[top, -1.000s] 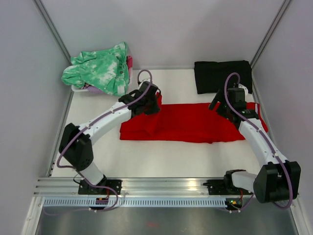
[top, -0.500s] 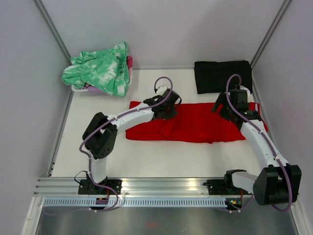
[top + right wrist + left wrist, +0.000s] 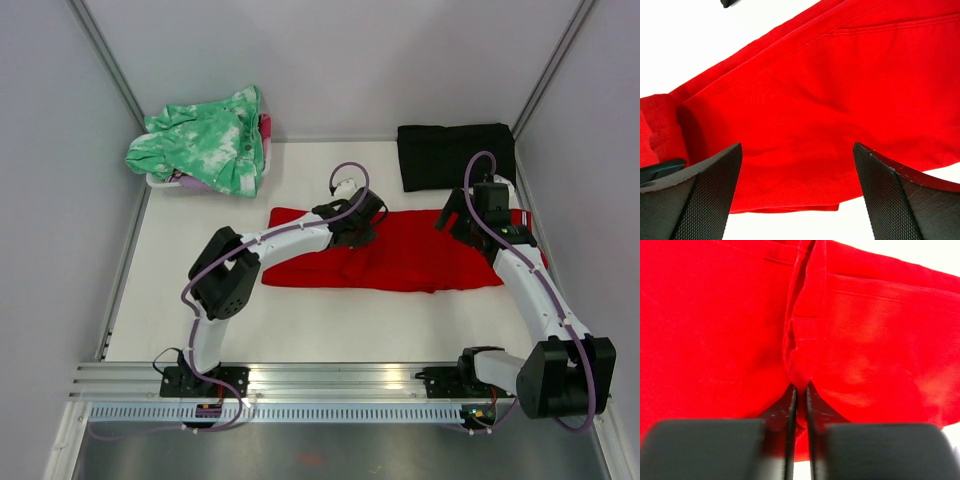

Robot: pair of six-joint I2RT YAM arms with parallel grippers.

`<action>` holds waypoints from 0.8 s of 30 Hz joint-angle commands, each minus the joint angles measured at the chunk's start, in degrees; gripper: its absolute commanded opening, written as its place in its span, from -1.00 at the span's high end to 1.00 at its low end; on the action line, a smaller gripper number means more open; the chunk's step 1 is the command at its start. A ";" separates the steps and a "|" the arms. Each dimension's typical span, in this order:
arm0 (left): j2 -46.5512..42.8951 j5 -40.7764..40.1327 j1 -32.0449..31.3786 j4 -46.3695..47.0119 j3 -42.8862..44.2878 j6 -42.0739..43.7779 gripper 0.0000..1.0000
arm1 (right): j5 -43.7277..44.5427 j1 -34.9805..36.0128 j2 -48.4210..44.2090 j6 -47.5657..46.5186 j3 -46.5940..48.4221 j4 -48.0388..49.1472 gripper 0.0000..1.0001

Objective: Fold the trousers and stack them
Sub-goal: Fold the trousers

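The red trousers [image 3: 420, 255] lie stretched left to right across the middle of the white table. My left gripper [image 3: 360, 225] is over their middle, shut on a raised fold of the red fabric. In the left wrist view the thin fingers [image 3: 791, 410] pinch that fold of the trousers [image 3: 715, 330] at the left gripper [image 3: 800, 387]. My right gripper [image 3: 462, 222] hovers over the right end, open. In the right wrist view the right gripper [image 3: 796, 150] has wide-spread pads [image 3: 705, 190] above the trousers [image 3: 830, 90], with nothing between them.
A black folded cloth [image 3: 455, 155] lies at the back right, just behind the right gripper. A green-and-white mottled garment [image 3: 205, 140] is heaped at the back left. Grey walls close in both sides, and a metal rail [image 3: 330, 385] runs along the near edge.
My left gripper has travelled right, from the trousers' left end to their middle, carrying the pinched fabric, so the left edge has drawn in. The right arm has barely moved.
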 commanded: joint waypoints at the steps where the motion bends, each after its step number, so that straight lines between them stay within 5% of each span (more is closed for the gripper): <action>1: 1.35 0.51 -1.13 2.17 5.47 -0.24 0.63 | 0.42 -0.35 0.30 -0.72 -0.15 0.05 -0.96; 3: 0.66 2.18 -1.13 1.29 7.31 1.35 0.21 | -1.24 -0.35 0.13 -1.33 -0.32 0.49 -0.96; 4: 0.04 2.53 -0.87 1.02 7.93 3.71 -0.21 | -2.03 -0.35 0.13 -1.77 -0.50 0.75 -0.96; 6: -1.37 2.28 -0.08 -1.52 10.38 5.66 -0.59 | -3.01 -0.35 0.13 -3.08 -0.24 0.32 -0.96; 7: -3.29 0.45 0.27 -4.83 10.92 7.93 -0.94 | -2.75 -0.35 0.22 -3.52 -0.06 -0.03 -0.96; 11: -11.28 0.60 4.83 -10.31 6.90 12.60 -0.99 | -0.90 -0.35 -0.40 -5.11 1.78 -2.40 -0.96; 17: -29.55 11.92 20.55 -0.77 -24.78 21.12 -0.97 | -4.05 -0.35 -1.02 -6.16 1.26 -2.93 -0.96; 24: -28.63 21.08 33.13 3.92 -34.51 32.46 -0.86 | -11.71 -0.35 -0.84 -4.85 0.03 -1.44 -0.96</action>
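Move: The left hand already pinches the trousers' folded end just over the bottom layer, whose receiving spot lies about 2 cm to its right and 3 cm below. The trousers' left edge is some 28 cm to its left, level with it and 3 cm lower; the black cloth is about 27 cm right and 27 cm ahead. From the right hand, that receiving spot lies about 18 cm left, 3 cm back and 10 cm below. Left fingers open off the folded end; the hand rises about 8 cm, then arcs 27 cm left, sinking. ##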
